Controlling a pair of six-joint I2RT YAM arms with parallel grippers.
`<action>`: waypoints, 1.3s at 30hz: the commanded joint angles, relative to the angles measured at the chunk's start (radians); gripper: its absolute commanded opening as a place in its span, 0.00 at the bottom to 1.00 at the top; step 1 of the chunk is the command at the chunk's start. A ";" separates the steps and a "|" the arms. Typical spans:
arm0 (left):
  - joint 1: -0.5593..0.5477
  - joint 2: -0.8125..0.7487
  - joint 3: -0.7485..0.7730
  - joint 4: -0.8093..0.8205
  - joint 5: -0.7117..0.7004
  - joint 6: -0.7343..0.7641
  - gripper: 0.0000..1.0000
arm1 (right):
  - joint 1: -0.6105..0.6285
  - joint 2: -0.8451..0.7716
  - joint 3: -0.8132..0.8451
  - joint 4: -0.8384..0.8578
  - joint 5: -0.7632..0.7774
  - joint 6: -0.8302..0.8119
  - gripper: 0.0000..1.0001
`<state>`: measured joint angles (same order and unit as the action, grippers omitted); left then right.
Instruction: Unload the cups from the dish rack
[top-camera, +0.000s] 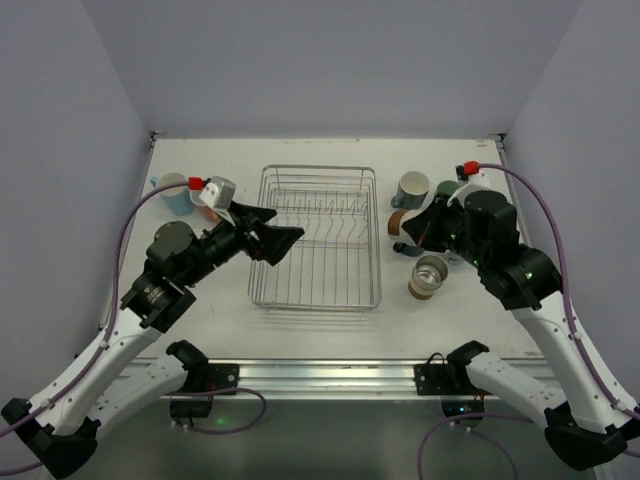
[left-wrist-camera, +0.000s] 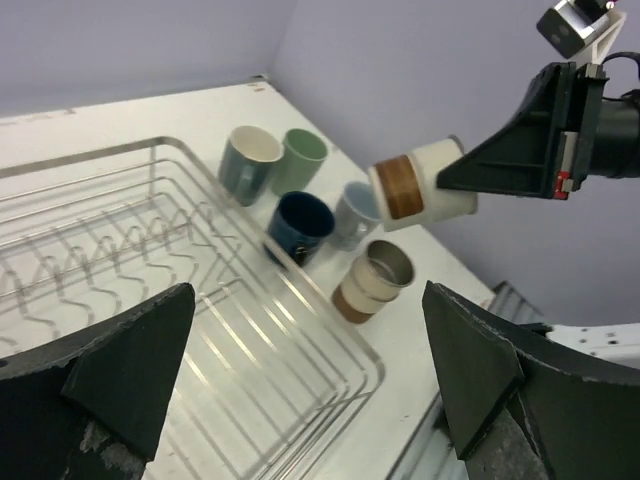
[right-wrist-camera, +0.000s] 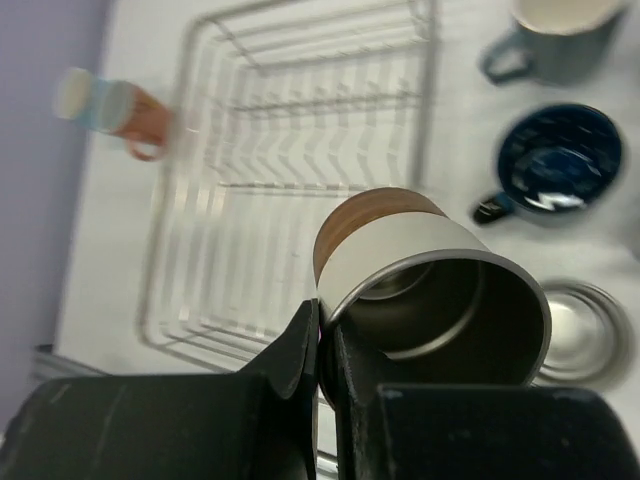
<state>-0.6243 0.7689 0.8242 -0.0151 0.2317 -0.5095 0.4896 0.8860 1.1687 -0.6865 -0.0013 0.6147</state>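
The silver wire dish rack (top-camera: 318, 240) stands mid-table, and no cup shows inside it. My left gripper (top-camera: 280, 236) hovers open over its left half, both dark fingers (left-wrist-camera: 130, 370) spread wide with nothing between them. My right gripper (top-camera: 415, 228) is shut on the rim of a cream tumbler with a brown band (right-wrist-camera: 430, 290), held tilted in the air just right of the rack (left-wrist-camera: 150, 260). One finger is outside the rim and one inside. Beneath it stand a grey-blue mug (left-wrist-camera: 248, 165), a green cup (left-wrist-camera: 303, 160), a navy mug (right-wrist-camera: 560, 165), a grey cup (left-wrist-camera: 355, 213) and another banded tumbler (top-camera: 428, 276).
A light blue cup (top-camera: 172, 190) and a salmon cup (top-camera: 205, 207) sit at the far left of the table, partly behind my left wrist. Walls close in the left, back and right sides. A metal rail runs along the near edge.
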 joint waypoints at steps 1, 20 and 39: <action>-0.003 -0.031 0.039 -0.334 -0.144 0.218 1.00 | -0.006 0.071 0.058 -0.409 0.222 -0.092 0.00; 0.021 -0.189 -0.128 -0.388 -0.289 0.281 1.00 | -0.006 0.332 0.149 -0.535 0.285 -0.141 0.00; 0.029 -0.183 -0.131 -0.388 -0.284 0.281 1.00 | -0.005 0.419 0.098 -0.463 0.279 -0.170 0.00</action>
<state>-0.6025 0.5842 0.6933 -0.4091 -0.0631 -0.2642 0.4843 1.3037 1.2774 -1.1648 0.2783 0.4778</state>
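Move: The short stack of cream-and-brown cups stands about 10 cm to the right of the right hand, roughly level fore and aft and some 26 cm below. That hand already pinches the matching cup by its wall. The navy mug is about 10 cm beyond the stack and 2 cm farther left; the grey-blue mug is some 7 cm beyond the stack and 8 cm right of it. From the empty left hand the stack lies about 34 cm right, 3 cm ahead and 29 cm below. The pinched cup is carried down and to the right over the stack, about 14 cm down and 6 cm right, while the right wrist tips and rolls some 50 degrees to point the fingers mostly downward. Most of the drop comes quickly, then the right hand eases lower with its grip kept. The open, empty left hand sinks about 11 cm and draws 8 cm left, then waits. ##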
